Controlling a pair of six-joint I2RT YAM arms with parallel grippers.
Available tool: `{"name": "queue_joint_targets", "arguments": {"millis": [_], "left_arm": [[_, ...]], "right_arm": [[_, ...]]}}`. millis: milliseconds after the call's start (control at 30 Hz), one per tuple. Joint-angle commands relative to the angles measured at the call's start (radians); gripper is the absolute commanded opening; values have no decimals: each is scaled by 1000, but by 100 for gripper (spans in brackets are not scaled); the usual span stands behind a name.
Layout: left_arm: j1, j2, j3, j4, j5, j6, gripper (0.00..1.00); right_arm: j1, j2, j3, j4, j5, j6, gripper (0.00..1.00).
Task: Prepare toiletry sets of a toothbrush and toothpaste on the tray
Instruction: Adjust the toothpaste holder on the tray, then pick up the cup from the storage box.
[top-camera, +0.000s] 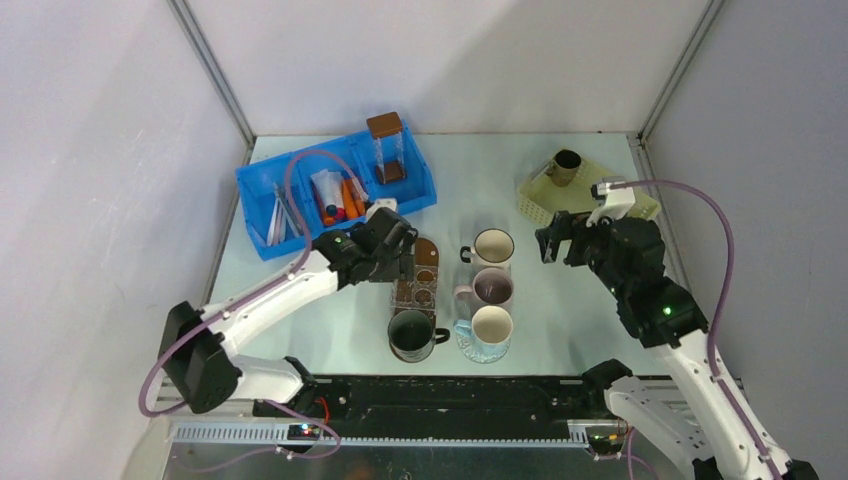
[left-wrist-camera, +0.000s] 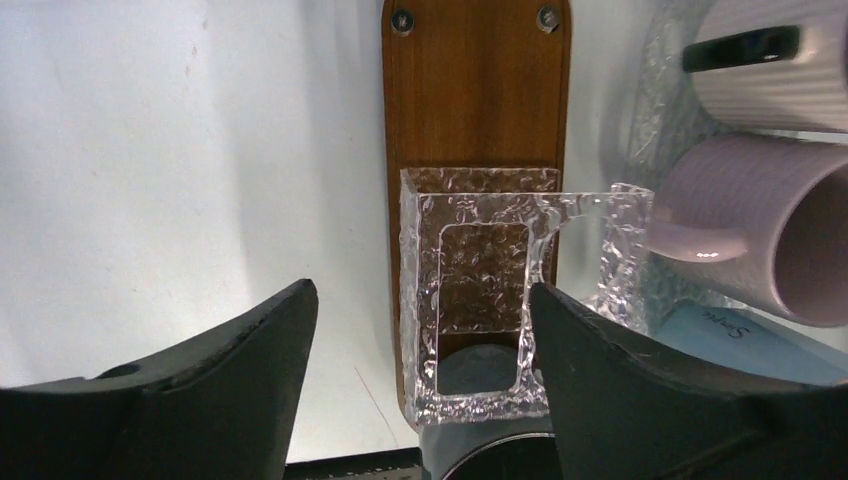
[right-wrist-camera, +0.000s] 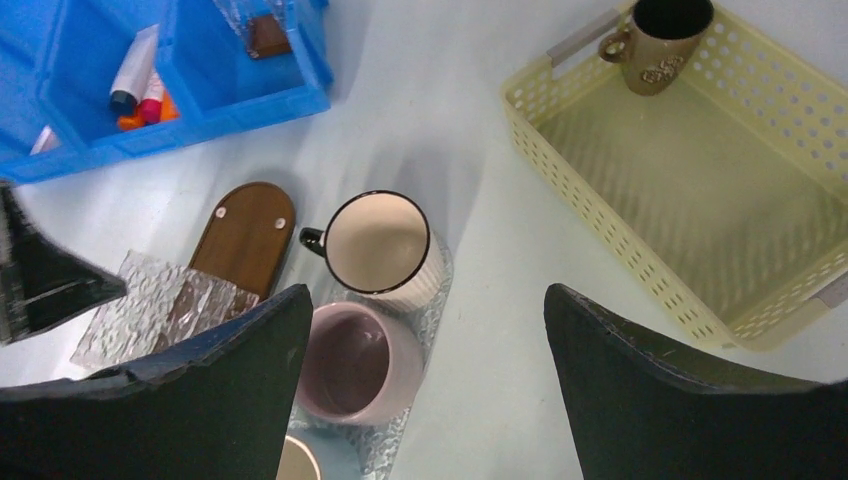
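The toothbrushes (top-camera: 280, 218) lie in the left compartment of a blue bin (top-camera: 262, 180). The toothpaste (top-camera: 340, 198) tubes, orange and white, fill its middle compartment, and the toothpaste (right-wrist-camera: 140, 85) also shows in the right wrist view. A clear textured tray (right-wrist-camera: 438, 275) holds three mugs (top-camera: 492, 287). My left gripper (top-camera: 400, 250) is open over a clear rack on a brown wooden board. The rack sits between the fingers, near the right one. My right gripper (right-wrist-camera: 428, 295) is open and empty, above the table to the right of the mugs.
A clear brown-lidded box (top-camera: 387, 145) stands in the bin's right compartment. A dark mug (top-camera: 411, 333) sits in front of the clear rack. A yellow basket (right-wrist-camera: 600, 220) at the back right holds a brown mug (right-wrist-camera: 660, 40).
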Motion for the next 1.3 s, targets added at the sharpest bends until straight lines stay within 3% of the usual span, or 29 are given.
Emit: {"name": "queue_joint_targets", "arguments": {"millis": [0, 133, 533, 900, 1267], "left_arm": [[27, -87, 73, -7, -39, 17, 89], [96, -152, 86, 5, -26, 92, 98], [332, -333, 18, 127, -59, 333, 100], [338, -417, -134, 315, -195, 463, 100], [344, -446, -187, 363, -228, 493, 100]], "right_arm": [[-62, 86, 67, 40, -10, 47, 88], [-141, 189, 107, 45, -17, 107, 87], [-316, 571, 199, 215, 145, 336, 82], [-382, 1042, 498, 312, 282, 430, 75], [-404, 1378, 807, 234, 323, 433, 65]]}}
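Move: Out ahead of the right hand, the brown mug stands in the far-left corner of the green basket, about 31 cm forward, 10 cm right and 22 cm lower; the basket's middle is some 26 cm ahead and 14 right, the cream mug 7 ahead and 10 left. The toothpaste holder lies 4 cm right of the left hand and roughly level, its middle 6 cm down; the dark green mug is 11 cm back and 5 right, the toothpaste tubes 22 ahead and 13 left. Swooping forward about 30 cm while sinking some 14 cm and drifting right, the right hand closes on the brown mug, swinging clockwise roughly 45 degrees, tipping its fingers further down and narrowing them partway. The already loosened left hand opens fully as it climbs off the holder, then sweeps left and a little forward towards the blue bin, its fingers tilting up. ##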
